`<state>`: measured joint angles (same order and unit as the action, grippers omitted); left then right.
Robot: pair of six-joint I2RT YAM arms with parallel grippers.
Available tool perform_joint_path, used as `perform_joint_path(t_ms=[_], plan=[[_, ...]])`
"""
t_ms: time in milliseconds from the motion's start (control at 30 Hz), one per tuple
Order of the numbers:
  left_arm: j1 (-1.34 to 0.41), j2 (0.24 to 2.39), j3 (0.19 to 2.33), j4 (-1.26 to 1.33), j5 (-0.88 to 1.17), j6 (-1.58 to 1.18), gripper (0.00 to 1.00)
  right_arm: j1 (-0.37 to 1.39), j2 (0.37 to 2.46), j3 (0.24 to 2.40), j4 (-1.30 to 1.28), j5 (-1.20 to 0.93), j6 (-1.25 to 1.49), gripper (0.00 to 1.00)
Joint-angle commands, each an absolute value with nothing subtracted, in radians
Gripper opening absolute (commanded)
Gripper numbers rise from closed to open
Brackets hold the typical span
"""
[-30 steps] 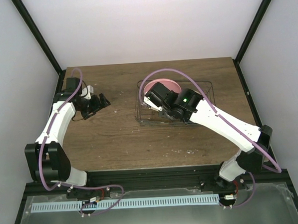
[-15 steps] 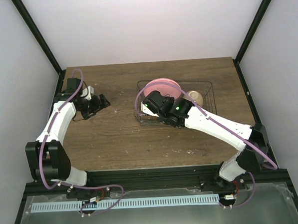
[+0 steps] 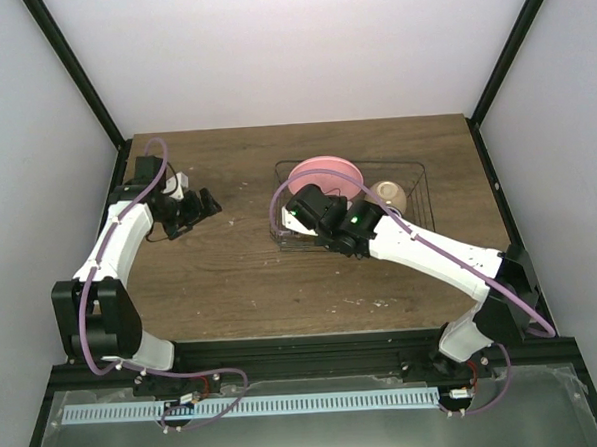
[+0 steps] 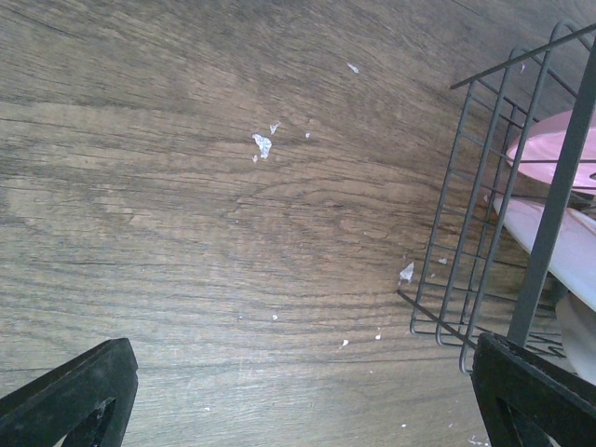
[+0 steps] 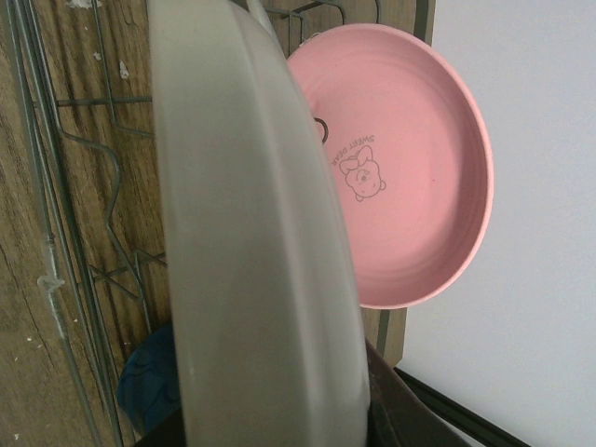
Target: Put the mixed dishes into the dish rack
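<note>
The dish rack [image 3: 414, 199] of dark wire sits at the back right of the table. A pink plate [image 3: 324, 174] stands on edge in it, also in the right wrist view [image 5: 400, 168]. A small cream bowl [image 3: 388, 193] lies in the rack's right part. My right gripper [image 3: 304, 212] hangs over the rack's left end, shut on a pale plate [image 5: 251, 233] held on edge just in front of the pink one. A dark blue mug [image 5: 152, 386] lies low in the rack. My left gripper [image 3: 194, 211] is open over bare table, left of the rack [image 4: 470, 233].
Small white crumbs [image 4: 262, 144] lie on the wooden table [image 3: 231, 277] between the left gripper and the rack. Black frame posts [image 3: 491, 83] rise at the back corners, with white walls behind them.
The right arm has moved down with the pale plate, uncovering the cream bowl in the rack. The left arm has not moved.
</note>
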<state>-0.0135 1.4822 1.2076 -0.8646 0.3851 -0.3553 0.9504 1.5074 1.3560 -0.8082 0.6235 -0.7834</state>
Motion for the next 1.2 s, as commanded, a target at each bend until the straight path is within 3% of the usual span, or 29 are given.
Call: perform_joint_path(t_ms=[0,467,900,1167], plan=[[-0.014,1.490,1.199,-0.856,0.384,-0.341,1.00,0.946,1.488,1.364,-0.765,0.678,-0.760,0.01],[-0.014,1.497,1.200,-0.851,0.392,-0.342,1.00,0.946,1.501,1.239,-0.686,0.708,-0.790,0.07],[-0.013,1.507,1.195,-0.848,0.398,-0.341,1.00,0.946,1.525,1.225,-0.625,0.712,-0.815,0.38],[-0.012,1.511,1.196,-0.847,0.402,-0.337,1.00,0.946,1.524,1.222,-0.603,0.737,-0.834,0.45]])
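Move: The right hand still holds the ringed plate by its rim; its slot in the rack is directly below, the standing plate's middle about 10 cm under the hand. The pink plate leans some 7 cm ahead and 1 cm left, 8 cm down. The bowl is about 12 cm right and 3 ahead, the mug 12 right and 2 back, both some 13 cm down. From the idle left hand the slot lies roughly 27 cm right, level ahead, 4 cm down. The right hand lowers the ringed plate about 3 cm into its rack slot, then opens its fingers partway. ##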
